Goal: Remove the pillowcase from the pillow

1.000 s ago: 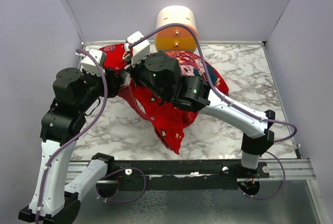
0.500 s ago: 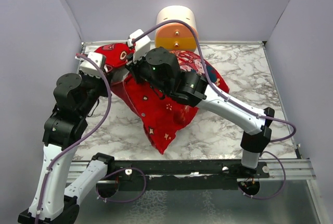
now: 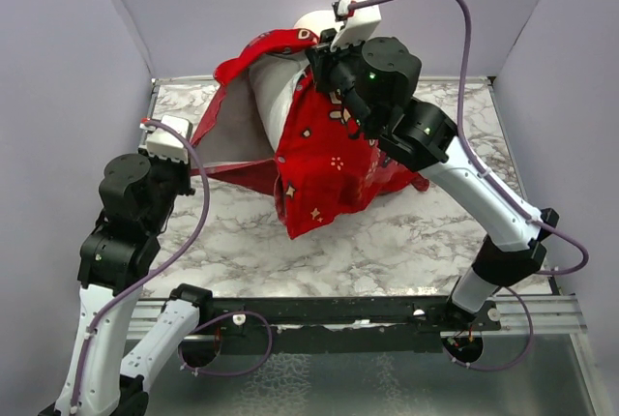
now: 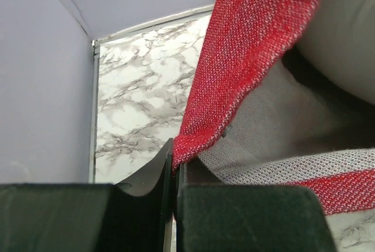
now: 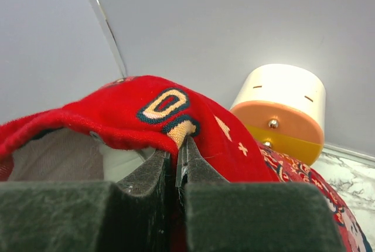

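Note:
The red pillowcase [image 3: 329, 160] hangs stretched between both grippers, its mouth pulled wide and grey lining showing. The white pillow [image 3: 274, 97] shows inside that mouth, standing on end. My right gripper [image 3: 317, 53] is raised at the back, shut on the upper rim of the pillowcase [image 5: 158, 108]; its fingertips [image 5: 179, 146] pinch the printed cloth. My left gripper [image 3: 196, 166] is raised less high at the left, shut on the lower rim. In the left wrist view its tips [image 4: 174, 159] clamp the red hem [image 4: 246, 58], with the pillow [image 4: 351, 29] behind.
A cream-and-orange cylinder [image 5: 281, 111] stands at the back wall, mostly hidden behind the right wrist in the top view [image 3: 308, 21]. Grey walls close three sides of the marble table [image 3: 435, 232]. A black rail [image 3: 338, 312] runs along the near edge.
My left gripper closed on the pillowcase rim and drew left. My right gripper rose and moved back to the right, lifting the case, opening its mouth and exposing the white pillow.

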Robot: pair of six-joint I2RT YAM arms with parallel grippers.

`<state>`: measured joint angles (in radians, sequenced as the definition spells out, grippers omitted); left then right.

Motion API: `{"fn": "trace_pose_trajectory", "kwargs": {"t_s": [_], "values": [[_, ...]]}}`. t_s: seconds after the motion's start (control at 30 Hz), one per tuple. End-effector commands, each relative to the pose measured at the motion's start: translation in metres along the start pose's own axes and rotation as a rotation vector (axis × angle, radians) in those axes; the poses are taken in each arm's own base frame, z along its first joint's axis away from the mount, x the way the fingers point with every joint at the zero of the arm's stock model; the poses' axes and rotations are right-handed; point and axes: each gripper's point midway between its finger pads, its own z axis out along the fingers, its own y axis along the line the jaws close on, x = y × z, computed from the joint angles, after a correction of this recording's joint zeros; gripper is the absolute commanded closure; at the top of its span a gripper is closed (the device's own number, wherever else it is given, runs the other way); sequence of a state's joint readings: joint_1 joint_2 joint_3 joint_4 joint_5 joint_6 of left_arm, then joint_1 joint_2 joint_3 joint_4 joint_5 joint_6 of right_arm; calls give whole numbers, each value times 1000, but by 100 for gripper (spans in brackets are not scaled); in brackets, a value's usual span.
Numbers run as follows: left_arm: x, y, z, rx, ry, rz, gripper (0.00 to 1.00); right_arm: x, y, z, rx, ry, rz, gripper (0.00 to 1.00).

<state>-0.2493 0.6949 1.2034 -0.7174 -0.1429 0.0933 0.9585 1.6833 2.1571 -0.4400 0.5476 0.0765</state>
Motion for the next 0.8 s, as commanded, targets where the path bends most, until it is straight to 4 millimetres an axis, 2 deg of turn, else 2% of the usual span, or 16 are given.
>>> {"fn": "trace_pose_trajectory", "kwargs": {"t_s": [0.0, 0.07, 0.1, 0.13, 0.23, 0.33, 0.47, 0.63, 0.77], "values": [[-22, 3, -15, 25, -64, 82, 87, -19, -26, 4, 94, -48, 31, 99], [-48, -7, -26, 104, -141, 126, 43, -18, -20, 7, 61, -38, 50, 99], [-62, -11, -32, 138, -180, 150, 31, -17, -15, 9, 37, -33, 59, 99], [-75, -15, -39, 169, -220, 167, 26, -16, -10, 10, 12, -25, 69, 99], [-101, -35, -60, 302, -324, 234, 21, -9, 10, 15, -73, 9, 102, 99], [-107, -63, -75, 483, -350, 254, 20, 11, 30, 23, -143, 69, 130, 99], [-92, -91, -79, 685, -304, 265, 19, 29, 47, 28, -206, 120, 161, 99], [-70, -102, -70, 824, -253, 254, 16, 37, 56, 29, -238, 146, 179, 99], [-54, -103, -55, 853, -222, 260, 14, 38, 57, 29, -240, 152, 184, 99]]}}
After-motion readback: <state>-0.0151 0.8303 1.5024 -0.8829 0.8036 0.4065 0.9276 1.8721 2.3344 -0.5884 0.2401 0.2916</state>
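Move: The left gripper has a corner of the pillowcase hem between its fingers. The exposed white end of the pillow lies roughly 14 cm ahead and 17 cm to its right, at about its height. The near, lower fold of the pillowcase mouth is about 17 cm right, 2 cm ahead and some 5 cm lower. From the right gripper, which holds the upper hem, the pillow end is about 7 cm left, 8 cm back and 10 cm below. Open the left gripper wide to let go of the hem corner, lift it about 12 cm while drawing back and right, then sink about half that, still going right, and swing the wrist some 40 degrees clockwise so the open fingers face the pillowcase mouth. Keep the right gripper shut on the upper hem, carrying it left, then also down, with a small counter-clockwise turn. ##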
